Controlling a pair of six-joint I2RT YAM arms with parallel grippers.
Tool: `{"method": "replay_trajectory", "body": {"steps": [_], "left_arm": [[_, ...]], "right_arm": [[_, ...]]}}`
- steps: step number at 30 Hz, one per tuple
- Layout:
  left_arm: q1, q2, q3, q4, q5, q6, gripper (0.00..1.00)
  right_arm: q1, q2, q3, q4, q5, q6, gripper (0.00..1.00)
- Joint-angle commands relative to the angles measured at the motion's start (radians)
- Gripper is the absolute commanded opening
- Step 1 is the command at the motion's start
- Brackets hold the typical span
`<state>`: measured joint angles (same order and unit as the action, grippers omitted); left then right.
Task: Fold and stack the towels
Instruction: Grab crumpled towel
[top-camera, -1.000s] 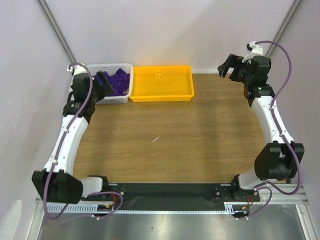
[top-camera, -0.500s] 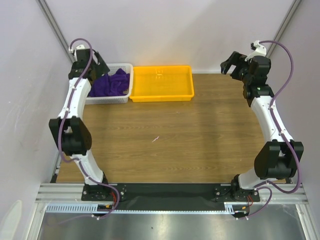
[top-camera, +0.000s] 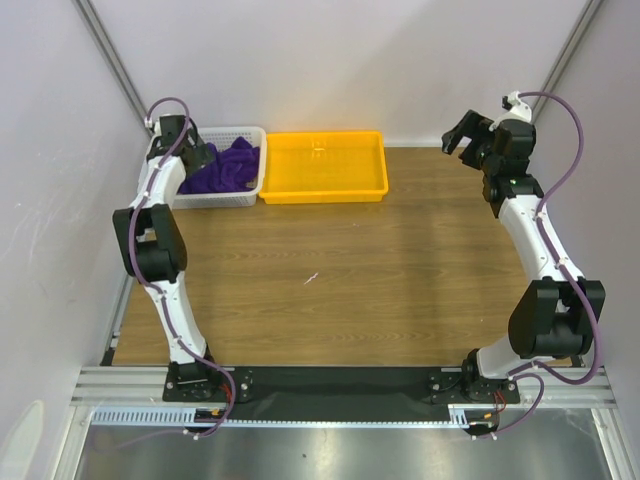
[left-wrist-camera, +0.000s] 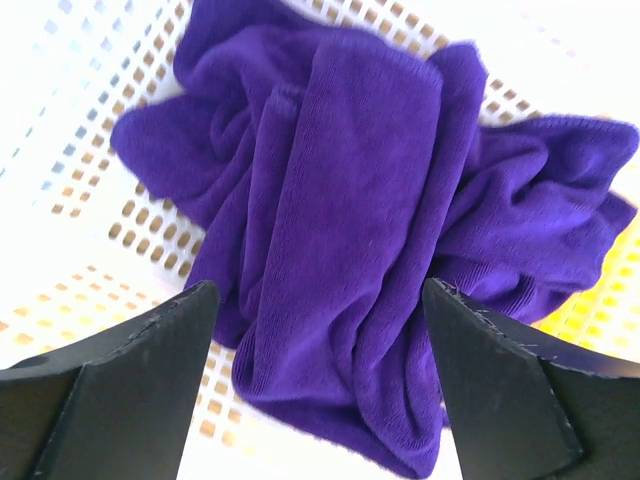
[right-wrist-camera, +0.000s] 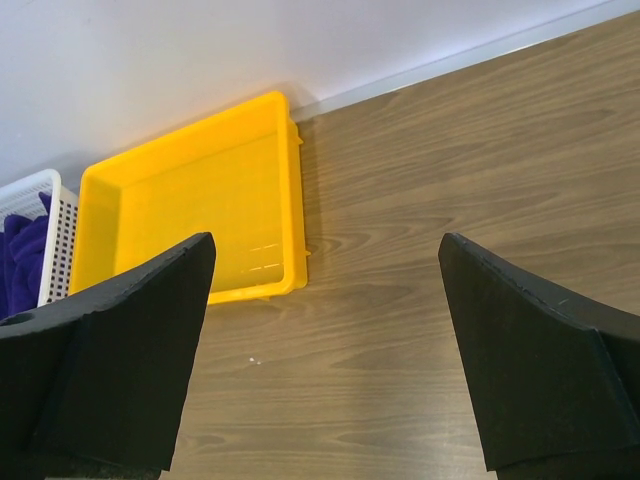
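Note:
A crumpled heap of deep purple towels (top-camera: 226, 168) fills the white lattice basket (top-camera: 226, 201) at the table's far left. My left gripper (top-camera: 195, 156) hangs over the basket's left part, pointing down into it. In the left wrist view its jaws (left-wrist-camera: 318, 290) stand wide apart on either side of a thick fold of towel (left-wrist-camera: 360, 180), with nothing pinched between them. My right gripper (top-camera: 462, 135) is raised at the far right, open and empty. Through it (right-wrist-camera: 327, 240) I see bare table and a yellow tray.
An empty yellow tray (top-camera: 325, 191) stands beside the basket on its right, against the back wall; the right wrist view also shows the tray (right-wrist-camera: 190, 200). The basket's white lattice wall (left-wrist-camera: 90, 250) lies close round the left fingers. Grey walls close in on both sides.
The left arm has brought its gripper down close to the towels. The right gripper has barely moved.

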<state>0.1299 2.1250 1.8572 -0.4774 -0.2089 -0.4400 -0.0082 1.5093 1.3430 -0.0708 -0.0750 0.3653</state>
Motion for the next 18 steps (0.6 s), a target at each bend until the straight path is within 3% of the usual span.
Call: {"method": "replay_trajectory", "body": {"steps": [1, 7, 15, 18], "left_arm": [[0.005, 0.012, 0.059, 0.1, -0.034, 0.047, 0.89], [0.005, 0.067, 0.077, 0.114, -0.023, 0.04, 0.79], [0.007, 0.113, 0.096, 0.118, -0.03, 0.04, 0.73], [0.007, 0.134, 0.106, 0.115, -0.024, 0.034, 0.63]], "right_arm": [[0.005, -0.015, 0.01, 0.037, 0.04, 0.001, 1.0], [0.005, -0.008, 0.025, 0.023, 0.066, -0.017, 1.0], [0.005, 0.044, 0.094, -0.023, 0.066, -0.04, 1.0], [0.005, 0.055, 0.111, -0.027, 0.067, -0.046, 1.0]]}}
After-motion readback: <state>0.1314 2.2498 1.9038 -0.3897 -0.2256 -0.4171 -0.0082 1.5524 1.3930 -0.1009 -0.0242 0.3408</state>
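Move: The purple crumpled towel lies just beneath the left hand, its middle about 3 cm ahead, 4 cm to the right and 7 cm below. The white basket around the towel is centred some 3 cm ahead and 1 cm left of the hand, the yellow bin's middle roughly 34 cm right and 3 cm ahead, both about 9 cm lower. From the right hand the towel lies about 58 cm left, 10 cm ahead and 24 cm below. The left hand eases forward some 3 cm, then sinks about 4 cm onto the towel's central fold, fingers part-closing. ##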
